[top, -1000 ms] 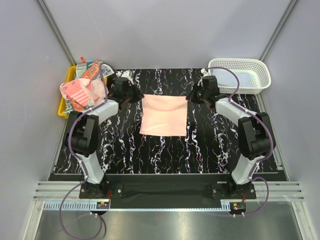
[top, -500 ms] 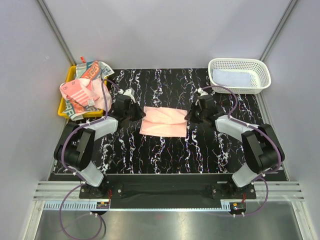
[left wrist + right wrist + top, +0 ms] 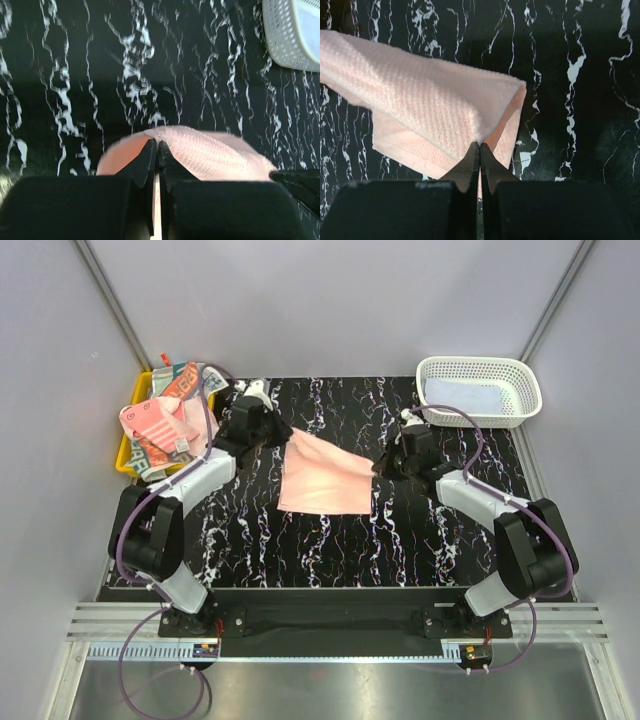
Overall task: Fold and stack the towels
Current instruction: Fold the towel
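Observation:
A plain pink towel [image 3: 325, 478] lies partly lifted in the middle of the black marbled table. My left gripper [image 3: 285, 437] is shut on its far left corner, and in the left wrist view the pink towel [image 3: 215, 155] bulges over the shut gripper [image 3: 158, 145]. My right gripper [image 3: 378, 466] is shut on the towel's right corner; in the right wrist view the pink towel [image 3: 420, 110] is doubled over above the gripper [image 3: 479, 145]. More towels [image 3: 160, 420], pink striped and cream lettered, are heaped at the far left. A pale blue towel [image 3: 468, 396] lies in the basket.
A yellow tray [image 3: 128, 445] holds the heap of towels at the far left edge. A white lattice basket [image 3: 480, 368] stands at the far right corner, also seen as the basket [image 3: 280, 35] in the left wrist view.
The left gripper has moved back away from me with its corner, raising the left side of the pink towel. The right gripper has stayed near the right edge, so the fold now slants.

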Available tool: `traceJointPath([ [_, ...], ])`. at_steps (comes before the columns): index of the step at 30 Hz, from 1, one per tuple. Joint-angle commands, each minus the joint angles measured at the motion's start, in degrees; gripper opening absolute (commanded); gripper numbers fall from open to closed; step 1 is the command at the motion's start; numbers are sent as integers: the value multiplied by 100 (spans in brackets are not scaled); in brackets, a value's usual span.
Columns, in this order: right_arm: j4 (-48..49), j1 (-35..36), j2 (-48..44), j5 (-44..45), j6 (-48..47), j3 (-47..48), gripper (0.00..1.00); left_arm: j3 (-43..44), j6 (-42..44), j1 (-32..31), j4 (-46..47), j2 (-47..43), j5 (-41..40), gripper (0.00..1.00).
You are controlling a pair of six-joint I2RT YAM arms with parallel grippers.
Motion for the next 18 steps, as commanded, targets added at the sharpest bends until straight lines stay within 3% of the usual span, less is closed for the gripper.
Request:
traceJointPath([
  [1,-46,29,12,373,-11,575,2,658,325,14,-291,322,-356,0],
  [10,-73,29,495,373,-38,1042,2,941,431,93,-284,1130,-181,0],
  [18,-38,29,733,303,-73,1070,1,723,369,243,-30,1088,144,0],
])
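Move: Both hands already pinch the lifted far corners of the pink towel, about 20 cm apart, with its nearer part lying flat between them. The middle of that lying part is some 7 cm back, 9 cm right and 11 cm below the left hand, and level fore-and-aft, 11 cm left and 6 cm below the right hand. The white basket is roughly 28 cm ahead and 24 cm right of the right hand, and the yellow basket about 28 cm left and 8 cm ahead of the left hand. The left hand swings its pinched corner out about 3 cm with a slight lift, then stops going forward and sinks, ending some 6 cm lower than it began, fingers tipping about 10 degrees further down towards the tabletop. The right hand carries its corner forward about 4 cm, rising nearly 3 cm on the way and settling back to just above its starting height, and both grippers stay shut on the towel. ##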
